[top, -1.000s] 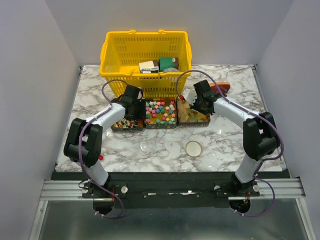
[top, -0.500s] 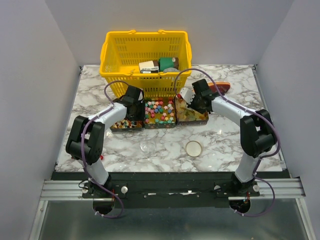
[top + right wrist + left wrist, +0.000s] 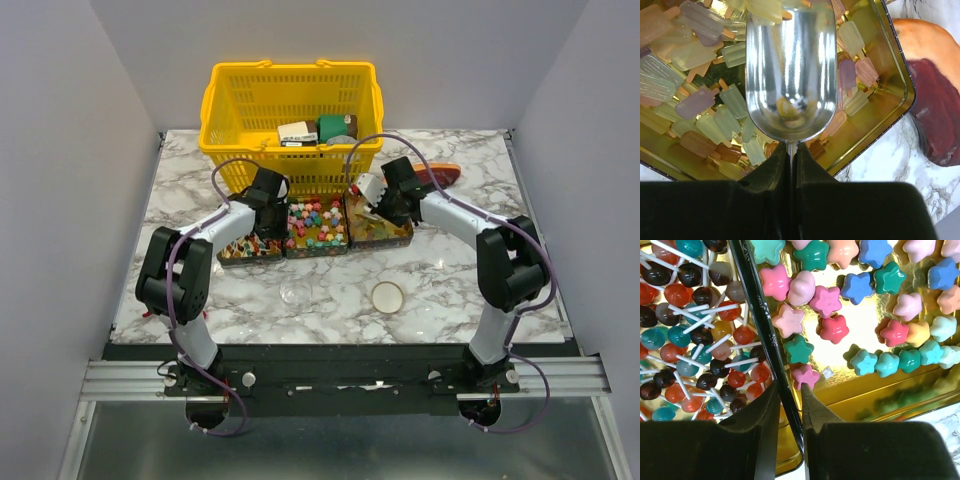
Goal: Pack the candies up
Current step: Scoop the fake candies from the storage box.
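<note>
Three gold trays of candies stand in front of the basket: ball lollipops (image 3: 690, 340) in the left tray (image 3: 240, 250), star-shaped sweets (image 3: 880, 305) in the middle tray (image 3: 318, 222), and pale ice-pop gummies (image 3: 690, 65) in the right tray (image 3: 385, 232). My left gripper (image 3: 789, 386) (image 3: 268, 200) straddles the black tray rim (image 3: 760, 305) between the lollipops and the stars, with both fingers pressed against it. My right gripper (image 3: 791, 145) (image 3: 385, 200) is shut on the handle of a metal scoop (image 3: 790, 75). The scoop hangs over the gummies and holds a few pieces.
A yellow basket (image 3: 290, 110) with a few boxes stands behind the trays. A red-brown meat slab (image 3: 935, 110) (image 3: 440, 175) lies right of the right tray. A clear cup (image 3: 296, 292) and a round lid (image 3: 387, 296) sit on the marble nearer the arm bases.
The left jaws have narrowed onto the tray rim. The right arm and the three trays have shifted a little left.
</note>
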### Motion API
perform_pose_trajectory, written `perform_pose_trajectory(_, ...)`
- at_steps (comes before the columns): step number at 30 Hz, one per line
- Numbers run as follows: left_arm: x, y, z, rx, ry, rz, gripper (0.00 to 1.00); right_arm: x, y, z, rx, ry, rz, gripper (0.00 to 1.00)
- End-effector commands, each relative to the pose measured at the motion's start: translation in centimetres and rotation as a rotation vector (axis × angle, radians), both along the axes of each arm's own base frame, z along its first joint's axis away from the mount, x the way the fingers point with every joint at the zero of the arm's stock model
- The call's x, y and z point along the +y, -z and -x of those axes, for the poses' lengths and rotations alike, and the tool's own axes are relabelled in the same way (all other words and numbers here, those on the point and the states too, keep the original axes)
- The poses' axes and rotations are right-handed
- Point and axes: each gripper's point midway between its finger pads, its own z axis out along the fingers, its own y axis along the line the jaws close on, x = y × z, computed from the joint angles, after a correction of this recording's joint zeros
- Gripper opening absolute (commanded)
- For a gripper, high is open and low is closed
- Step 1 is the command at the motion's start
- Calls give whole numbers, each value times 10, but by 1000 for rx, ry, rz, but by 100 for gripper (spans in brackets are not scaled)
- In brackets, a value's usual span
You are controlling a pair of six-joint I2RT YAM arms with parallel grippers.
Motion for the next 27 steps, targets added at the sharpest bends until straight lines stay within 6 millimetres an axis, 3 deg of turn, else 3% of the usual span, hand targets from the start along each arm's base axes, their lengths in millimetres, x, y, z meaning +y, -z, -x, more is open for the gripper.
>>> perform_pose_trajectory(1, -2, -3, -13, -23, 31, -13, 18, -2, 29, 34, 123, -39, 51, 1)
perform_pose_trajectory(4, -1, -1, -15, -27, 39, -25, 0, -11, 23, 35, 100, -20, 83, 1)
perform_pose_trajectory(10, -4, 3, -12, -25, 68, -40, 0, -21, 18, 47, 91, -13, 100, 1)
perform_pose_trajectory(17, -2, 7, -10, -9, 37, -85, 0, -42, 13, 46, 66, 16, 194, 1)
perform_pose_trajectory(27, -13, 0, -11, 82, -141, -1, 0, -60, 2, 59, 105, 74, 222, 1)
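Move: The rim where the lollipop and star trays meet is already between the left hand's open fingertips, its middle about 4 cm ahead and 1 cm below. The lollipops lie some 7 cm left and 2 cm ahead, the star candies 8 cm right and 4 cm ahead. The popsicle candies sit about 3 cm ahead, 3 cm left and 4 cm below the right hand holding the scoop; the toy steak is some 9 cm ahead and 10 cm right. The rim between the lollipop and star trays gets pinched as the left fingers close fully on it, that hand easing about 1 cm forward and then keeping hold. The scoop, still gripped by the right hand, pauses, then draws some 4 cm to the right and back over the popsicle tray towards its near right corner, barely rising, the wrist tilting about 7 degrees. ##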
